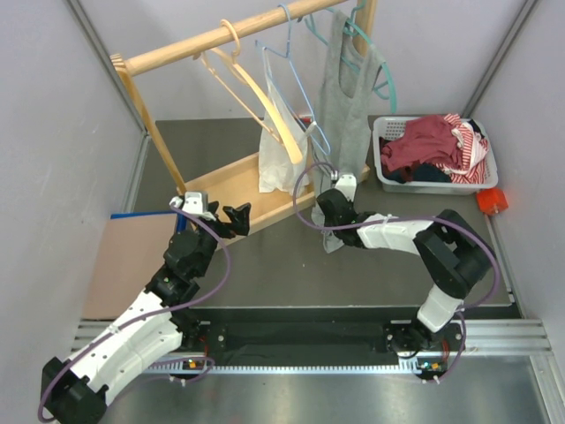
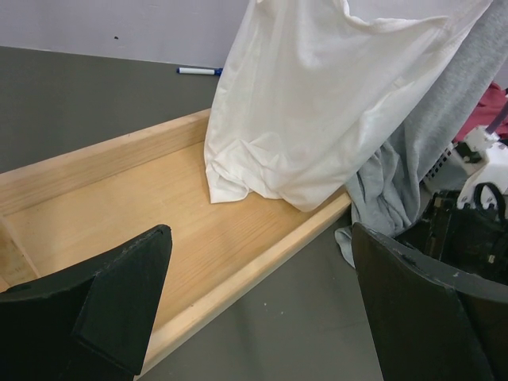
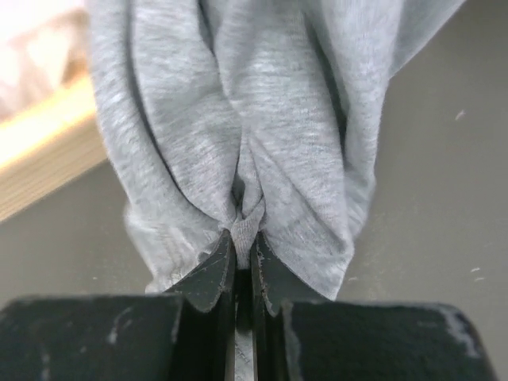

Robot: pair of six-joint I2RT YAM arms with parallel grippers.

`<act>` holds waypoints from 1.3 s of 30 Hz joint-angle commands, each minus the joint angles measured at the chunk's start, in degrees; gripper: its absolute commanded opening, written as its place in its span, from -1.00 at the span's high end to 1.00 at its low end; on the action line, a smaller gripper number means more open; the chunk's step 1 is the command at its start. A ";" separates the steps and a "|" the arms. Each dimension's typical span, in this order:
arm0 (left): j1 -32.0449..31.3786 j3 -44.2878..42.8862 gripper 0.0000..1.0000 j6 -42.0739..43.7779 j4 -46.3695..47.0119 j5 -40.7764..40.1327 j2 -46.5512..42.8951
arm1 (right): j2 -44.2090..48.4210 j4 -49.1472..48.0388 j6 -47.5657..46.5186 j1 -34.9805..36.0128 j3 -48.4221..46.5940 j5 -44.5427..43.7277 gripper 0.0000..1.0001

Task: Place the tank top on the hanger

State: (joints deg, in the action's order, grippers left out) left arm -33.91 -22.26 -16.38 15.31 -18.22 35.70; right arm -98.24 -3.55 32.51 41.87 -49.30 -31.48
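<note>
The light grey tank top (image 1: 344,97) hangs by its straps from the teal hanger (image 1: 366,44) on the wooden rail, its lower end drooping to the table. My right gripper (image 1: 328,205) is at that lower end. The right wrist view shows the right gripper (image 3: 244,238) shut on a pinched fold of the tank top (image 3: 270,119). My left gripper (image 1: 231,221) hovers by the front edge of the rack's base. In the left wrist view the left gripper (image 2: 260,238) stands open and holds nothing, with the tank top (image 2: 413,151) off to its right.
A pale wooden hanger (image 1: 256,97) and a light blue wire hanger (image 1: 296,79) share the rail; a white garment (image 1: 281,150) hangs over the wooden base tray (image 1: 229,181). A white basket (image 1: 385,172) of red clothes stands at the right. A white pen (image 1: 141,213) with a blue cap lies behind the rack's base.
</note>
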 commanded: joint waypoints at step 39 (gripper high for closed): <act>-0.02 -0.06 -0.98 -0.23 0.60 -1.38 -2.66 | 7.35 -28.25 -17.57 -10.67 -6.80 19.08 -0.99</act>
State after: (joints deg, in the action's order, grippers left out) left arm -33.91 -22.26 -16.38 14.98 -19.18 33.85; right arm -95.98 -27.86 15.03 31.46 -59.55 -17.69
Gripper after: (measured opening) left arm 0.990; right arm 0.995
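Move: The right hand holds the grey tank top's hem pinched just above the table. The right end of the rack base lies about 12 cm ahead, nearly level with the hand. The white garment hangs some 10 cm ahead and 12 cm left, the teal hanger about 16 cm ahead, 4 right and 40 higher. The laundry basket sits 18 cm ahead, 31 right. From the left hand, that base end is roughly 20 cm ahead, 27 right, 21 below. The right hand swings the hem about 20 cm up and 14 forward over the rack base, then opens. ##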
